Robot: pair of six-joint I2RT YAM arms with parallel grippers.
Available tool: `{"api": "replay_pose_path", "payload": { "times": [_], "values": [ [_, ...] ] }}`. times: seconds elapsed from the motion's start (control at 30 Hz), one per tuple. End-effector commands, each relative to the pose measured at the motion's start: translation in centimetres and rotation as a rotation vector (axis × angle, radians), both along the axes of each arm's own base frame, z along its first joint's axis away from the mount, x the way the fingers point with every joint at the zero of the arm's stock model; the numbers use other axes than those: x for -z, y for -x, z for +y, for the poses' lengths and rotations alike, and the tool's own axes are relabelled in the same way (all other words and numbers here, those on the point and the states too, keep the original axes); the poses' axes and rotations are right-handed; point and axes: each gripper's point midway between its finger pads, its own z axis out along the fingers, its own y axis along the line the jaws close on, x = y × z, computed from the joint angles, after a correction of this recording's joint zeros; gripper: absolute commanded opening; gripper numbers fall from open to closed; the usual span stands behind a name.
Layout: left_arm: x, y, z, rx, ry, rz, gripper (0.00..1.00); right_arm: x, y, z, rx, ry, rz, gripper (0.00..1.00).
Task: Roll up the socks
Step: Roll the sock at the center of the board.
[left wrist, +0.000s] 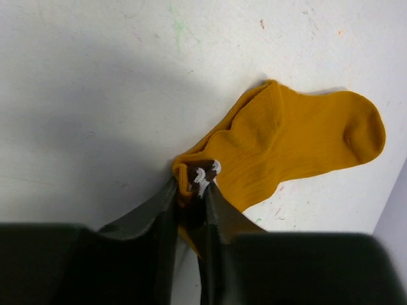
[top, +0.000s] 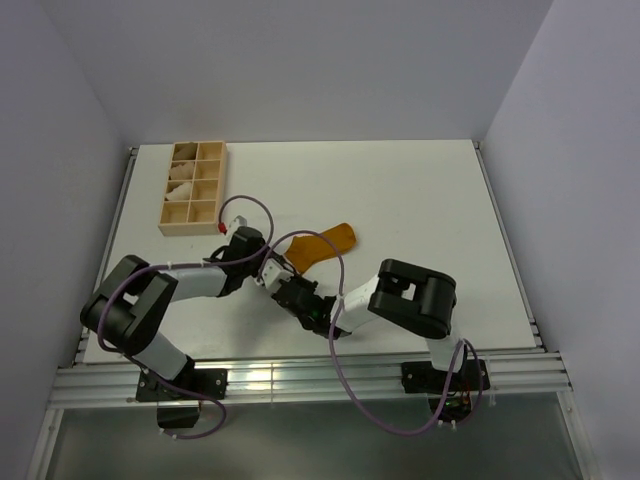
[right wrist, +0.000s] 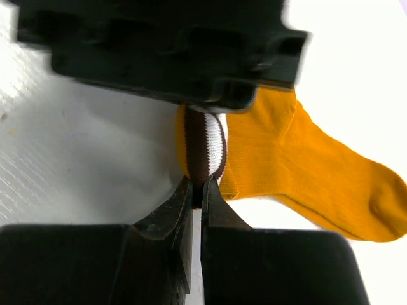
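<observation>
One of the socks (top: 328, 242), mustard-orange with a dark brown, white-striped cuff, lies flat on the white table just beyond both arms. Its toe points to the far right. In the left wrist view the sock (left wrist: 299, 143) spreads away to the right, and my left gripper (left wrist: 193, 185) is opening around the bunched cuff. My right gripper (right wrist: 202, 189) is shut on the rolled cuff's edge from the opposite side, the sock (right wrist: 305, 171) trailing off to the right. From above, the left gripper (top: 274, 268) and right gripper (top: 289, 289) meet tip to tip at the cuff end.
A wooden compartment box (top: 170, 222) stands at the far left of the table, with pale rolled bundles (top: 182, 181) in some cells. Purple cables (top: 262, 206) loop over both arms. The left gripper's black body (right wrist: 165, 51) fills the top of the right wrist view.
</observation>
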Motion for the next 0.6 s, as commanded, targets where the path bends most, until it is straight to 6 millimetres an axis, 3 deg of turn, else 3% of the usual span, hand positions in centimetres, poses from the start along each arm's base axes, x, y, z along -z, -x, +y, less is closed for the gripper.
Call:
{"api": "replay_pose_path", "payload": {
  "times": [0.0, 0.3, 0.4, 0.57],
  "values": [
    [-0.2, 0.7, 0.8, -0.022, -0.003, -0.001, 0.31, 2.1, 0.7, -0.2, -0.017, -0.037, 0.145, 0.00],
    [-1.4, 1.1, 3.0, -0.126, 0.022, -0.058, 0.62, 3.0, 1.3, 0.3, -0.054, -0.196, 0.377, 0.00],
    [-2.4, 1.0, 3.5, -0.145, 0.036, -0.102, 0.67, 3.2, 1.5, 0.0, -0.063, -0.301, 0.504, 0.00],
    [-3.3, 0.9, 3.1, -0.118, 0.059, -0.140, 0.68, 3.1, 0.9, -0.4, -0.055, -0.435, 0.645, 0.00]
  ]
}}
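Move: The rolled cuff sits between the two hands, its middle about 2 cm ahead of the right hand point and 1 cm back of the left one, at fingertip height. From the right hand, the sock's heel lies some 6 cm ahead and 3 cm right, its toe about 8 cm ahead and 14 cm right, both a centimetre lower. From the left hand, the toe is roughly 4 cm ahead and 14 cm right. The cuff roll stays pinched in the right fingertips and is turned over towards the toe: the right hand rolls its left side up and tips its fingers down, some 35 degrees in all, while moving about 2.5 cm forward and barely rising. Meanwhile the left fingers spread wide, come free of the cuff and draw off nearly 4 cm left and back, rising slightly. ##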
